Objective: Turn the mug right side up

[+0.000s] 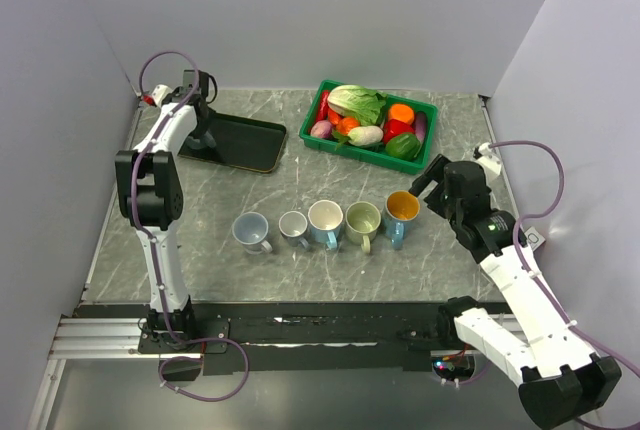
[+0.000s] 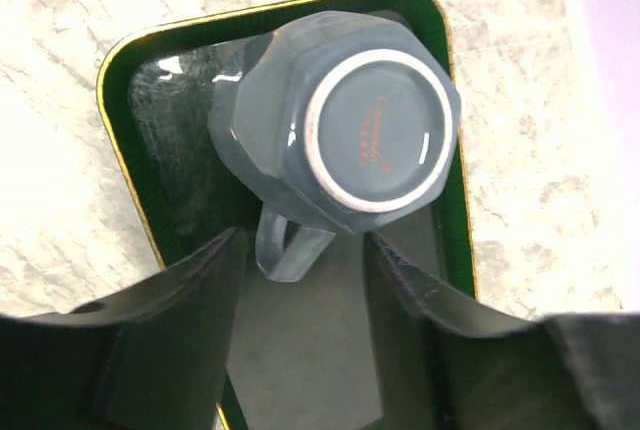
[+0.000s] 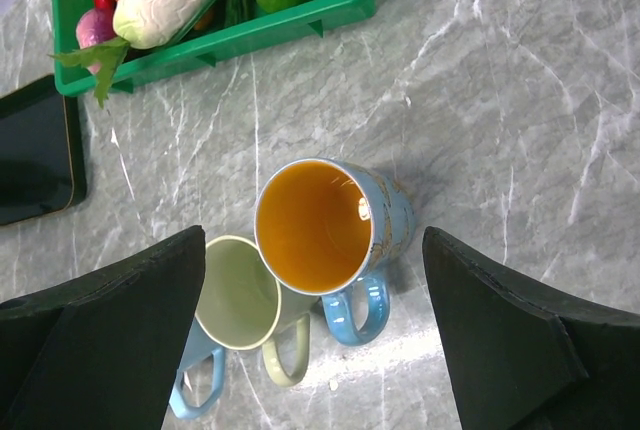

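Note:
An upside-down grey-blue mug point(image 2: 375, 135) stands on a dark tray point(image 2: 190, 120) with a green and gold rim, its white-ringed base facing up. Its handle point(image 2: 285, 250) points toward my left gripper point(image 2: 305, 242), which hovers just above, open, with the handle lying between the fingers, nearer the left one, neither finger touching it. In the top view that gripper point(image 1: 203, 130) stands over the tray point(image 1: 245, 145) at the back left and partly hides the mug. My right gripper point(image 3: 312, 240) is wide open above an upright blue mug with an orange inside point(image 3: 325, 220).
Several upright mugs stand in a row mid-table, from a blue one point(image 1: 250, 232) to the orange-lined one point(image 1: 402, 208). A green crate point(image 1: 352, 151) of vegetables sits at the back centre. Grey walls close in the left, back and right.

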You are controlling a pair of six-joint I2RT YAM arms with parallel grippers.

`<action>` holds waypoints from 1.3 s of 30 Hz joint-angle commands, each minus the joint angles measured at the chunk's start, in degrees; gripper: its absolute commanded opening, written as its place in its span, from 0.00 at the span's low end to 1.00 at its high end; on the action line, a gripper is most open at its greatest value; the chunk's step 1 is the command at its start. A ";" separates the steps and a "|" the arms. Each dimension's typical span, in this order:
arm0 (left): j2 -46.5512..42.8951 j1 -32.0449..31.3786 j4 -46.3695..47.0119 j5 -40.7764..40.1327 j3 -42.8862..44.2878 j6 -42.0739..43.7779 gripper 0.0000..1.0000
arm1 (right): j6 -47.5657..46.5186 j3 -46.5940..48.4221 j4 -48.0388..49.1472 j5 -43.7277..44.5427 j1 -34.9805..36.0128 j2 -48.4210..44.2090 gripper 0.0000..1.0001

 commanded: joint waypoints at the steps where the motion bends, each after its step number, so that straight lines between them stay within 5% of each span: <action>1: 0.86 0.74 -0.74 0.31 1.17 3.28 0.53 | -0.23 0.58 2.27 0.15 -0.49 0.88 0.94; 13: 2.18 0.92 -1.44 2.34 1.00 4.34 0.48 | -0.41 0.85 3.06 -0.46 -0.58 2.02 0.94; 22: 3.15 1.01 -1.53 2.51 1.08 4.69 0.55 | -0.41 0.76 3.24 -0.64 -0.58 1.94 0.94; 31: 3.50 1.19 -0.91 2.86 1.35 4.86 0.32 | -0.23 0.59 2.98 -0.55 -0.49 1.23 0.94; 35: 3.41 1.27 -0.74 3.39 1.44 5.83 0.01 | -0.14 0.68 2.98 -0.90 -0.58 0.97 0.94; 39: 1.31 1.19 0.84 5.76 -0.32 7.32 0.01 | -0.67 1.37 3.50 -2.57 -0.58 0.88 0.95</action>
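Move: The last upside-down mug stands at the left end of the black tray, its middle some 4 cm ahead of the left hand, 4 cm to its left and 3 cm below; its handle points back towards the fingers. The tray's middle is about 2 cm ahead, 4 cm right and 7 cm down. The nearest upright mug stands some 25 cm back and 11 cm right, 6 cm lower. From the right hand, the upside-down mug is roughly 28 cm ahead, 60 cm left and 14 cm down. The left fingers come to pinch the upside-down mug's handle: the half-open hand sinks nearly straight down, about 3 cm, until they straddle the handle beside the body, tipping down and turning clockwise some 5 degrees on the way, then closes almost shut on the handle at the end. ##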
